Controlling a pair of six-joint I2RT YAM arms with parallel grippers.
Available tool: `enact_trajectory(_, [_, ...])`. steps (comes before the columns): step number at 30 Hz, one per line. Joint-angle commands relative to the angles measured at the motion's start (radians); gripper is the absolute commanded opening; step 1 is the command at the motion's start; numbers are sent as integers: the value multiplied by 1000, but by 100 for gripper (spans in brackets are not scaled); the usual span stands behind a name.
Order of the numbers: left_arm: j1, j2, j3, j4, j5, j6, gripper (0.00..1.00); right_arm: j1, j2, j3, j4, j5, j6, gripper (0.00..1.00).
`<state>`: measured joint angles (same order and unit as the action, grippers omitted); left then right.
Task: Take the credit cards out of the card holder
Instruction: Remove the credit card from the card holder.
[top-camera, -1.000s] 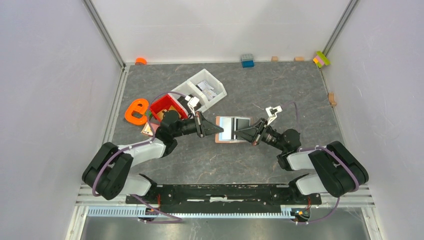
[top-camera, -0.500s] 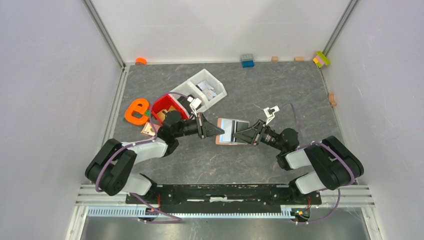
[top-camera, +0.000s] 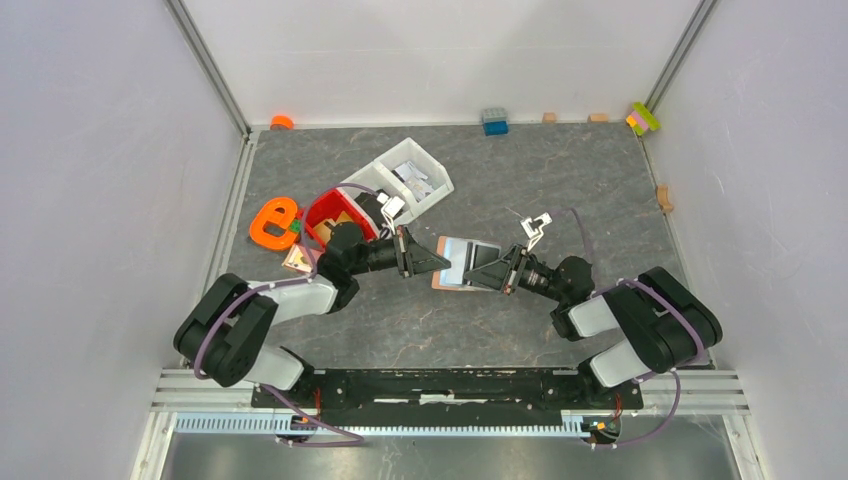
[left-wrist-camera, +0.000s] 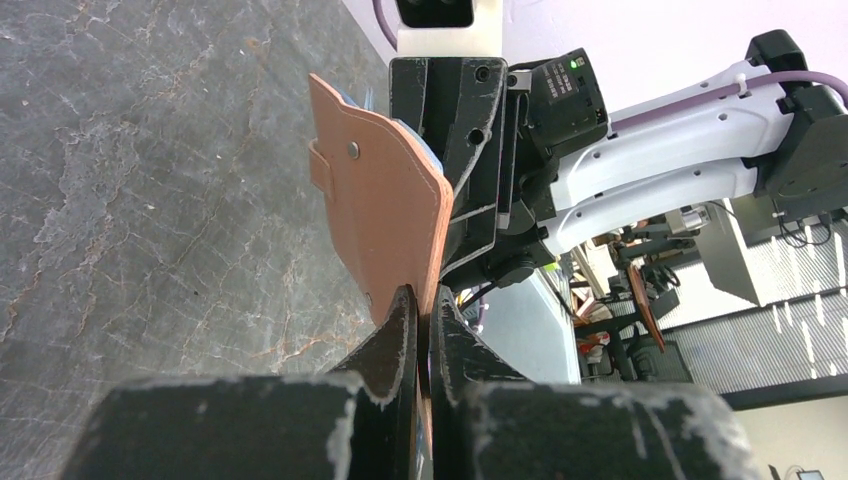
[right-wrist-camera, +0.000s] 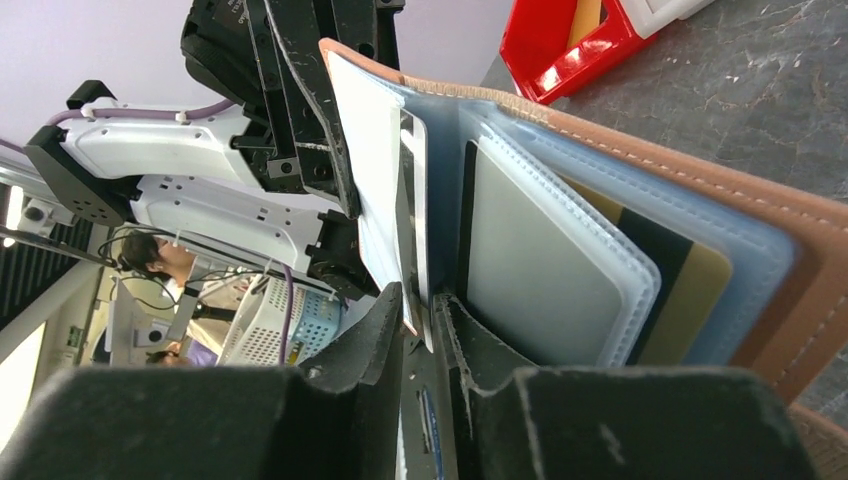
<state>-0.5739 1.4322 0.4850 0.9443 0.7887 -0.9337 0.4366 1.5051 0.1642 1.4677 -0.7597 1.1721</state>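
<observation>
The tan-brown card holder (top-camera: 462, 262) is held open above the table between both grippers. My left gripper (top-camera: 438, 262) is shut on its left edge; in the left wrist view my left gripper (left-wrist-camera: 423, 308) pinches the brown flap (left-wrist-camera: 385, 210). My right gripper (top-camera: 492, 272) reaches in from the right. In the right wrist view my right gripper (right-wrist-camera: 417, 300) is closing on the edge of a thin pale credit card (right-wrist-camera: 412, 200) inside the card holder (right-wrist-camera: 720, 190). A pale blue-grey card (right-wrist-camera: 545, 270) sits in a clear sleeve, and an orange-yellow card (right-wrist-camera: 690, 300) lies behind it.
A red bin (top-camera: 330, 212) and a white bin (top-camera: 405, 180) with packets stand just behind the left gripper. An orange e-shape (top-camera: 272, 222) lies at the left. A blue block (top-camera: 494, 121), small wooden blocks and a coloured block (top-camera: 643, 118) line the back wall.
My right gripper has moved slightly toward the front. The card holder has shifted slightly toward the front and tilted. The left gripper keeps its hold.
</observation>
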Motion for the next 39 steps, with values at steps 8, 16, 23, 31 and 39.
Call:
enact_trajectory(8, [-11, -64, 41, -138, -61, 90, 2, 4, -30, -1, 486, -9, 12, 8])
enact_trajectory(16, [8, -86, 28, -146, -80, 86, 2, -8, -52, -16, 430, 10, -24, 0])
enact_trajectory(23, [52, -137, -15, -114, -94, 64, 2, -53, -54, -47, 410, 38, -22, 0])
enact_trajectory(31, [72, -183, -23, -230, -177, 105, 2, -79, -82, -54, 307, 52, -63, 0])
enact_trajectory(39, [72, -266, 17, -531, -377, 212, 4, -84, -260, 51, -405, 158, -438, 0])
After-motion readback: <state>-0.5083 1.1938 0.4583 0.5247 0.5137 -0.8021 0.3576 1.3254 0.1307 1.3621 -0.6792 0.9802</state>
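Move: Between the right hand's nearly closed fingers stands a credit card, its middle about 3 cm ahead and 1 cm left of them. The card holder lies open around it, its middle some 2 cm ahead and 1 cm below; the white tray is about 20 cm ahead, 15 cm left and 13 cm lower, the red box 12 cm ahead, 28 cm left and as low. From the left hand, already gripping the holder, the card is 1 cm ahead, 3 cm right, level. Closing on the credit card comes first for the right hand; with its fingers shut it then draws the card about 3 cm right and 2 cm forward, away from the holder, rising a little and rolling slightly at the end. The left hand keeps its pinch on the holder's left edge and pulls the other way, some 5 cm left and 3.5 cm forward, sinking about 2 cm and turning roughly 20 degrees counter-clockwise. ##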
